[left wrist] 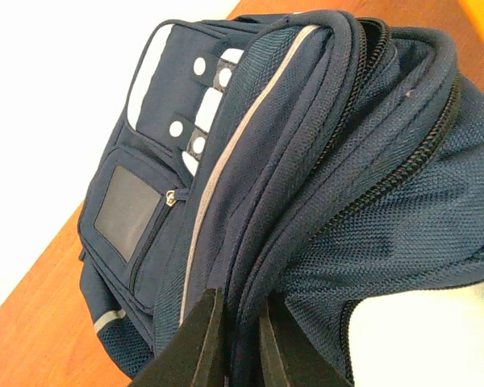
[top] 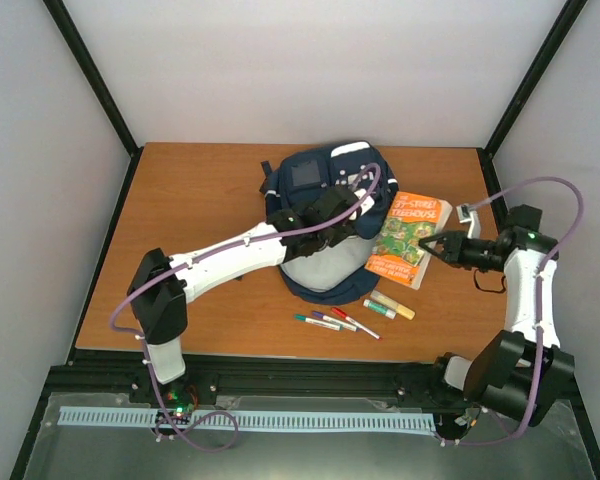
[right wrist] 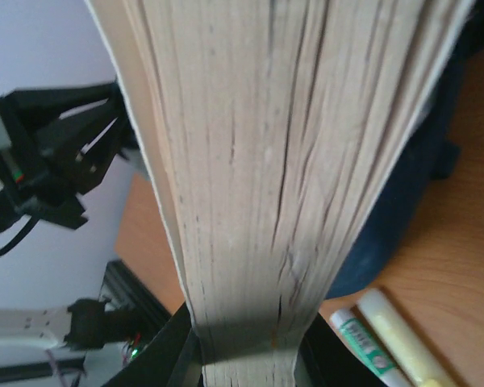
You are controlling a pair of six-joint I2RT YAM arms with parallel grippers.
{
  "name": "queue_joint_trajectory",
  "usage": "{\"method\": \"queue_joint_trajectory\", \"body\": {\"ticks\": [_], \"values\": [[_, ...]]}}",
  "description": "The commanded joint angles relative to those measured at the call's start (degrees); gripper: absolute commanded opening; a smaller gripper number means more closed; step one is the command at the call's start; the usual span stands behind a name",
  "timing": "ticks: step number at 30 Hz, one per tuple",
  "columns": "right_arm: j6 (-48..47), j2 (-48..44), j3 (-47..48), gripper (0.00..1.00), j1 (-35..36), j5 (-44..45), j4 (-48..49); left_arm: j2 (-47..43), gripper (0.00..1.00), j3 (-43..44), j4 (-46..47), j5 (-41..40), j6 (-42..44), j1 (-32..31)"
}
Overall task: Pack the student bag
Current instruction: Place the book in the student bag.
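Note:
The student bag point(top: 325, 180), a navy backpack with pale stripes, lies at the table's middle back. My left gripper point(top: 342, 232) is shut on a fold of the bag's zippered edge point(left wrist: 250, 266); both dark fingers point(left wrist: 202, 339) pinch the fabric, and a pale opening shows beside them. An orange-and-green book point(top: 408, 238) sits to the right of the bag. My right gripper point(top: 428, 245) is shut on the book's page edge point(right wrist: 274, 161), which fills the right wrist view, squeezed at the bottom between the jaws.
Several markers point(top: 335, 322) lie in front of the bag. Beside them lie a green-labelled glue stick point(top: 382, 309) and a yellow stick point(top: 395, 304), also seen as the glue stick point(right wrist: 363, 343) in the right wrist view. Black frame posts stand at the table corners.

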Motion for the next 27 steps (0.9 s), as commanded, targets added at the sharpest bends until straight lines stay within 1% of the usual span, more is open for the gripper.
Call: {"method": "queue_joint_trajectory", "body": {"ticks": [1, 6, 13, 17, 20, 24, 27], "values": [[4.15, 0.31, 2.47, 0.03, 6.18, -4.19, -0.26, -1.66, 0.01, 3.49, 4.95, -0.7, -6.19, 2.67], [6.22, 2.37, 3.07, 0.03, 10.34, -6.19, -2.93, -1.66, 0.01, 3.47, 5.99, 0.27, -10.11, 4.59], [10.62, 0.54, -5.0, 0.03, 16.98, -5.83, -0.64, -0.65, 0.01, 5.43, 5.3, 0.94, -12.5, 4.91], [14.03, -0.26, -7.51, 0.03, 23.01, -7.82, -0.29, 0.6, 0.01, 7.48, 4.06, 1.33, -12.62, 4.88], [17.8, 0.03, -10.18, 0.03, 26.73, -10.51, 3.22, 0.86, 0.01, 8.16, 3.61, 1.98, -13.23, 4.89], [25.27, 0.72, -14.25, 0.03, 27.32, -12.85, 12.55, -0.12, 0.01, 7.99, 3.49, 2.49, -13.98, 4.92], [25.88, 2.1, -13.91, 0.03, 27.47, -11.6, 16.41, -1.05, 0.01, 7.89, 3.12, 2.62, -14.11, 4.98]]}}
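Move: The right hand already holds the book by its page-edge side; the opened mouth of the student bag, its grey lining showing, lies about 21 cm to its left, 2 cm farther out and 17 cm below. The yellow marker lies some 7 cm back and 4 cm to the hand's left, the glue stick about 9 cm back and 8 cm left, both roughly 21 cm below. From the left hand, pinching the bag's front panel, the mouth is about 6 cm back, 3 cm right and 17 cm down. The right hand keeps its grip on the book and swings it left towards the bag's mouth, about 12 cm over, first almost straight left and then also drawing back some 7 cm and sinking about 5 cm, while the wrist tips the fingers further down and turns roughly 20 degrees counter-clockwise to bring the book nearly square with the mouth. Meanwhile the left hand, still pinching the edge of the bag's front panel, eases it about 3 cm forward and then slightly up, rolling a little, to hold the mouth open. ##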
